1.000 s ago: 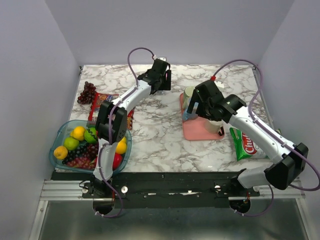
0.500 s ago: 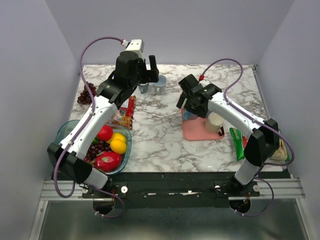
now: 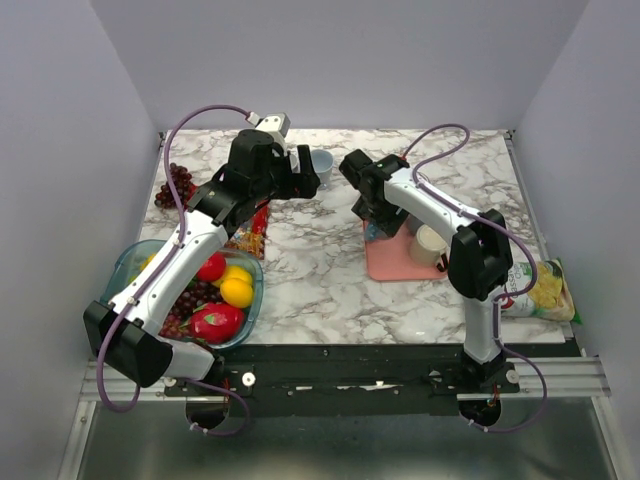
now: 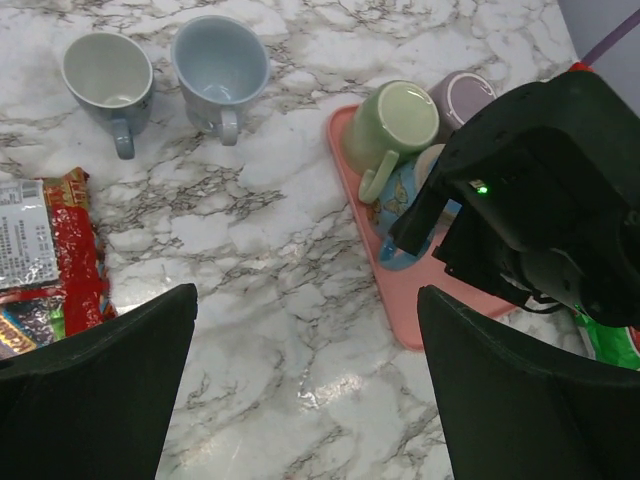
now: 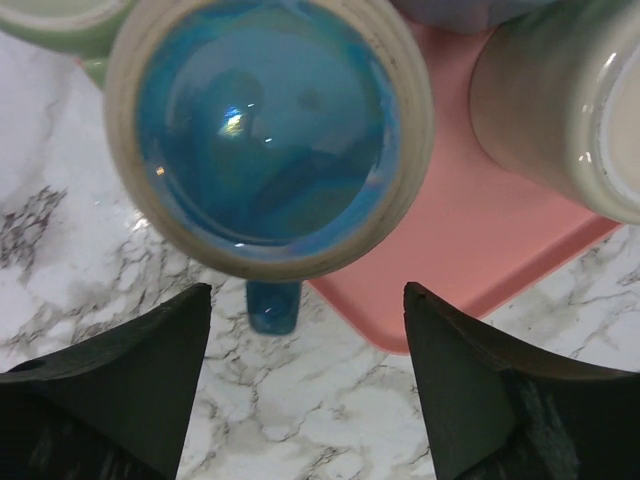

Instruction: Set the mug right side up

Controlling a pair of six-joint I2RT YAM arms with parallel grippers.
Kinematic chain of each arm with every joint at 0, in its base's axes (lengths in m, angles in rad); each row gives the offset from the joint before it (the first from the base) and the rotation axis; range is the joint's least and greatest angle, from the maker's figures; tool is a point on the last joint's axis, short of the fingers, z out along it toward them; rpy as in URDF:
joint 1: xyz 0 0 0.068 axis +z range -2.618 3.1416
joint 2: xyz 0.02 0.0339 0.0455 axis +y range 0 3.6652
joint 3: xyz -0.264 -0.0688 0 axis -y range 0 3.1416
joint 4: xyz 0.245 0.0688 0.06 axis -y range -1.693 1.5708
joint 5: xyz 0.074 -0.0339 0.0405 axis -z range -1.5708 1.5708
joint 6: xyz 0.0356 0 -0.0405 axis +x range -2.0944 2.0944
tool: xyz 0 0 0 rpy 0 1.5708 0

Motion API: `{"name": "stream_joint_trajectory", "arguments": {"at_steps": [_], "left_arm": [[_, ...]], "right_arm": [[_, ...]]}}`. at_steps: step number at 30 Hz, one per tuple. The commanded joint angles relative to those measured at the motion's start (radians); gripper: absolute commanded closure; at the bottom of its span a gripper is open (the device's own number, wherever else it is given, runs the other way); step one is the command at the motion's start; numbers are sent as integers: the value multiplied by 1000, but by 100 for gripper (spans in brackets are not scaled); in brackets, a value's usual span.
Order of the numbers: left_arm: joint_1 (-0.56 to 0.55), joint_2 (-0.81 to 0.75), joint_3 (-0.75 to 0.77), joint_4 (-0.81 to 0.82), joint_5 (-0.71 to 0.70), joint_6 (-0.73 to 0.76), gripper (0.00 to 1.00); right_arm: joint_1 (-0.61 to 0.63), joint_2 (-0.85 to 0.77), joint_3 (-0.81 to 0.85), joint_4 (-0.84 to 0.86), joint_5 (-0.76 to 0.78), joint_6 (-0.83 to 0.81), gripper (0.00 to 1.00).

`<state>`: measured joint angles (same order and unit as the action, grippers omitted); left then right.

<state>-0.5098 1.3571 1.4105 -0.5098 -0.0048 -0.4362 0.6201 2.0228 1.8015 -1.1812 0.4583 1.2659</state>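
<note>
On the pink tray (image 5: 470, 250) stands an upside-down blue mug with a cream ring on its base (image 5: 260, 120). I look straight down onto its base, and its blue handle juts over the tray's edge. My right gripper (image 5: 307, 300) hangs open just above it, touching nothing. In the left wrist view that mug (image 4: 405, 200) is partly covered by the right wrist. Beside it a green mug (image 4: 400, 118) and a purple mug (image 4: 462, 92) show flat faces upward, apparently upside down. My left gripper (image 4: 305, 300) is open over bare marble, left of the tray (image 4: 345, 160).
A grey-white mug (image 4: 107, 70) and a light blue mug (image 4: 220, 65) stand upright at the back. A cream mug (image 3: 430, 243) sits on the tray's right. A fruit bowl (image 3: 125, 270), grapes (image 3: 175, 185), a snack packet (image 3: 255, 225) and a chips bag (image 3: 535, 290) lie around.
My left gripper has pulled away from the two back mugs toward the table's middle. My right gripper has moved over the tray's left end, above the upside-down blue mug.
</note>
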Motion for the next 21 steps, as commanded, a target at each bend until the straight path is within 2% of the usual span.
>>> {"name": "stream_joint_trajectory", "arguments": {"at_steps": [1, 6, 9, 15, 16, 18, 19, 21], "left_arm": [[7, -29, -7, 16, 75, -24, 1], [10, -13, -4, 16, 94, -26, 1], [13, -7, -1, 13, 98, -27, 1], [20, -3, -1, 13, 100, -29, 1], [22, 0, -1, 13, 100, -29, 1], [22, 4, 2, 16, 101, -29, 1], [22, 4, 2, 17, 103, -32, 1], [22, 5, 2, 22, 108, -30, 1]], "right_arm": [[-11, 4, -8, -72, 71, 90, 22], [-17, 1, -48, -41, 79, 78, 29], [-22, 5, -59, -25, 68, 56, 40], [-20, -9, -96, 46, 39, -6, 68], [-20, -15, -125, 81, 33, -16, 82], [-20, -25, -148, 107, 23, -42, 95], [-20, -35, -157, 129, 20, -51, 99], [-19, -41, -177, 146, 13, -83, 99]]}}
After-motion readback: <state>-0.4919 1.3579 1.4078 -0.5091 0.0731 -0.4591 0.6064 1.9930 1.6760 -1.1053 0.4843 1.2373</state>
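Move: The upside-down blue mug stands about 5 cm right and 3 cm ahead of my right hand, its middle some 3 cm lower; its handle points back and left, between my open fingers' line. The green mug is 7 cm beyond it and 2 cm left, the pale blue mug 7 cm right of it and 1 cm farther out, the cream mug 7 cm right and 6 cm nearer. From my left hand the blue mug lies 14 cm right, 4 cm ahead, about 22 cm down. I bring my wide-open right fingers down about 2 cm and nearly as far to the right, around the blue mug's handle, then shut them almost completely and pinch it from both sides. My wrist barely turns, and the grip effort climbs as the pads meet the handle. ##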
